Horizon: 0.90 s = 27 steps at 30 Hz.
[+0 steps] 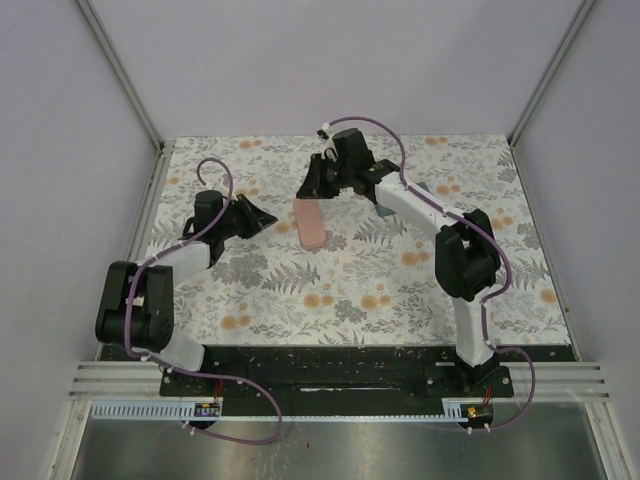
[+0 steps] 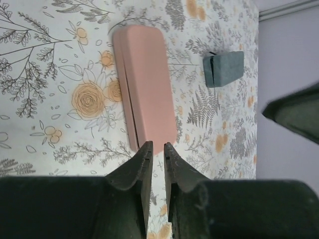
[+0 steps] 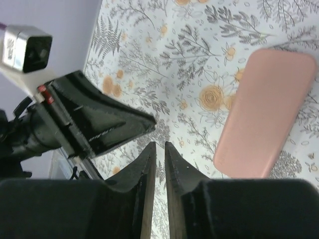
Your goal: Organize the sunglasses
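Observation:
No sunglasses show in any view. A closed pink case [image 1: 311, 222] lies on the floral table between the two arms. My left gripper [image 1: 262, 217] hovers just left of the case's near end, and in the left wrist view the pink case [image 2: 144, 84] stretches away from the left gripper [image 2: 158, 145]. My right gripper [image 1: 308, 185] hangs by the case's far end. In the right wrist view the pink case [image 3: 266, 109] lies to the right of the right gripper [image 3: 160, 144]. Both pairs of jaws stand a narrow slit apart, with only tablecloth showing between them.
A grey-blue case [image 2: 224, 68] sits on the table to the right of the pink one, under the right arm. The left arm's black gripper [image 3: 109, 124] is close to my right fingers. Grey walls enclose the table on three sides.

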Tool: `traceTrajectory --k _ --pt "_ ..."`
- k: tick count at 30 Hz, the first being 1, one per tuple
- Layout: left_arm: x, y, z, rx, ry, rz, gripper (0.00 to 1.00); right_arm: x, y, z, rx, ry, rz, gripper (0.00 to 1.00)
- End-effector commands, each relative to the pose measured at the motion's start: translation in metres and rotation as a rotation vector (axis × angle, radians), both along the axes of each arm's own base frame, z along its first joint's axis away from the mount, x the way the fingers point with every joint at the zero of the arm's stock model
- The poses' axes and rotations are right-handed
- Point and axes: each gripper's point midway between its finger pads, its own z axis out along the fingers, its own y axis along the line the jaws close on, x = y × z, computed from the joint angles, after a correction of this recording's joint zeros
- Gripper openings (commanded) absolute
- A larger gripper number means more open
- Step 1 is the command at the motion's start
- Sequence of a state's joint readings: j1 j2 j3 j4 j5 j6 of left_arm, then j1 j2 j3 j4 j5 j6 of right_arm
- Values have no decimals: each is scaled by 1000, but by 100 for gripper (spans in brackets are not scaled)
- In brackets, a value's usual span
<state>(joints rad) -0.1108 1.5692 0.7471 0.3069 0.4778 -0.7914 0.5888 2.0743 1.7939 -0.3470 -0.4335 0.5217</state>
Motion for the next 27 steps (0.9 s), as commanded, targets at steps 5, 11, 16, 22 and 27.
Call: traceTrajectory --k 5,11,16,22,27 --pt "-26 10 40 65 -145 32 20 3 2 -102 -24 164 -62 21" --pt "-46 20 54 134 -200 62 22 -5 -9 -73 -21 92 -58 28" --pt "-71 29 77 188 -290 90 33 -35 -44 8 5 -107 -69 81" --pt "-114 39 100 256 -408 120 99 -92 -115 42 -36 -275 -181 97" --pt "-159 55 126 276 -545 153 99 -134 -182 66 -49 -421 -350 98"
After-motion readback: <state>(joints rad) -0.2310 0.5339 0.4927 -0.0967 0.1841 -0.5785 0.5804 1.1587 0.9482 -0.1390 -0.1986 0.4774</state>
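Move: The closed pink case lies almost straight below the right hand: its middle is some 14 cm down, about 1 cm back and 1 cm to the right. The blue-grey case is about 7 cm ahead and 26 cm to the right of this hand, also some 14 cm lower. From the left hand the pink case is about 4 cm ahead, 8 cm to the right and 8 cm below. Down first, the right hand dips about 12 cm with near-shut fingers over the middle of the pink case. It then turns back, climbing some 19 cm while drawing back and right, away from the case, the fingers spreading wide. The left hand backs off and rises all the while, its fingers tilting up and opening wide late. ##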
